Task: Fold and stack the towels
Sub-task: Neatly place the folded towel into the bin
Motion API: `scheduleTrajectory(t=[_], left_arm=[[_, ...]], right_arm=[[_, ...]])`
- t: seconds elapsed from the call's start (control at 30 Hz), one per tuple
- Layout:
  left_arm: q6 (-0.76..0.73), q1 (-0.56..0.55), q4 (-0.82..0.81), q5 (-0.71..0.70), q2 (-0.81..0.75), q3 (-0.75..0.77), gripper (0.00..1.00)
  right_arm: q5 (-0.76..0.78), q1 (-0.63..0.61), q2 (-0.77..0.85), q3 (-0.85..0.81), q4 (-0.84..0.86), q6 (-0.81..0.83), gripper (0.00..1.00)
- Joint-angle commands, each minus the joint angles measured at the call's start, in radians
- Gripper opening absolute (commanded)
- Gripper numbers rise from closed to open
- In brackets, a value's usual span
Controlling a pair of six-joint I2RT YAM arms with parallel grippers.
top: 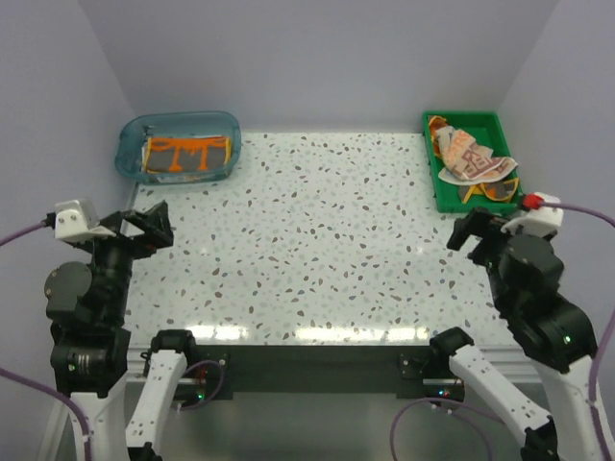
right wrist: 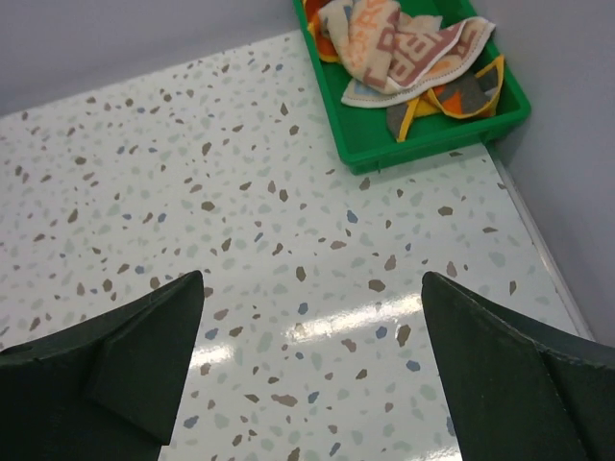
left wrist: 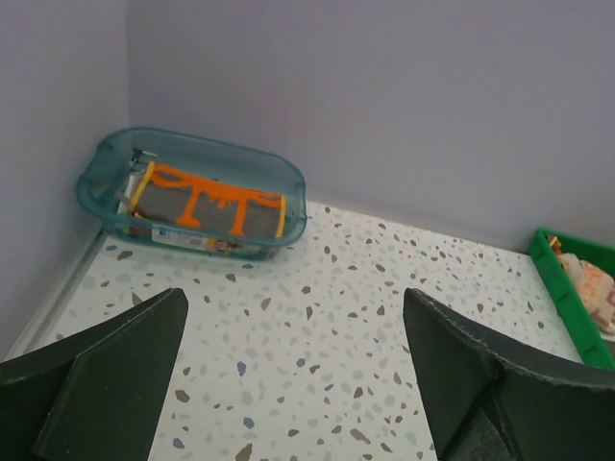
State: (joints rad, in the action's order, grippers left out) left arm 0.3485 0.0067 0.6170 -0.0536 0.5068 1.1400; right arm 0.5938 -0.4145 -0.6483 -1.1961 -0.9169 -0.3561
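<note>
A folded grey towel with orange lettering and trim (top: pixel 186 156) (left wrist: pixel 207 206) lies inside the clear blue tub (top: pixel 132 136) (left wrist: pixel 96 178) at the back left. Crumpled towels, a peach-patterned one (top: pixel 468 156) (right wrist: pixel 394 46) on top of a grey-and-yellow one (top: pixel 494 190) (right wrist: pixel 450 100), fill the green tray (top: pixel 464 119) (right wrist: pixel 432 139) at the back right. My left gripper (top: pixel 146 226) (left wrist: pixel 293 327) hovers open over the table's left side, nothing between its fingers. On the right, my right gripper (top: pixel 473 232) (right wrist: pixel 312 307) is open and empty, just short of the tray.
The speckled white table (top: pixel 327 230) stretches between the two arms. Grey walls close in on the left, back and right. The table's right edge (right wrist: pixel 538 250) runs beside the right gripper.
</note>
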Motion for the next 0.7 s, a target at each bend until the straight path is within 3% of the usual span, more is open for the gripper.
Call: scheduleTrajectory(t=[0.0,0.23,0.67], left_arm=[[-0.025,0.006,0.111,-0.094,-0.068,-0.046,1.0],[-0.066,0.004,0.132,-0.144,-0.145,-0.049,1.0],[-0.106,0.006,-0.066,-0.129,-0.188,-0.149,1.0]], right_arm=[[0.052,-0.01,0.149,0.012,-0.007,0.049,0.99],[0.015,-0.01,0.352,0.089,0.009,0.17,0.99],[0.061,-0.01,0.452,0.165,0.013,0.17,0.99]])
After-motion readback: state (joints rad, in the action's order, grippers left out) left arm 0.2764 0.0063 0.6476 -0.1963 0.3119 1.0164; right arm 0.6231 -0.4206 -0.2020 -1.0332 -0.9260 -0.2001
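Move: The folded towel already lies in the blue bin, about 38 cm ahead of my empty left hand, some 9 cm to its left and 34 cm below. From my right hand, also empty, that towel is roughly 36 cm ahead, 77 cm to the left and 28 cm down; the green bin of loose towels is nearer to it, about 30 cm ahead, 14 cm to the right and 28 cm below. I ease both wide-open, empty hands to the end of their retreat above the front of the table, slowing after a quick start. My right hand draws back about 7.5 cm and 4 cm to the right, away from the green bin, rising slightly before sinking again while its fingers tip up some 13 degrees. My left hand drifts back, left and a little down, a few centimetres each, turning slightly counter-clockwise. ##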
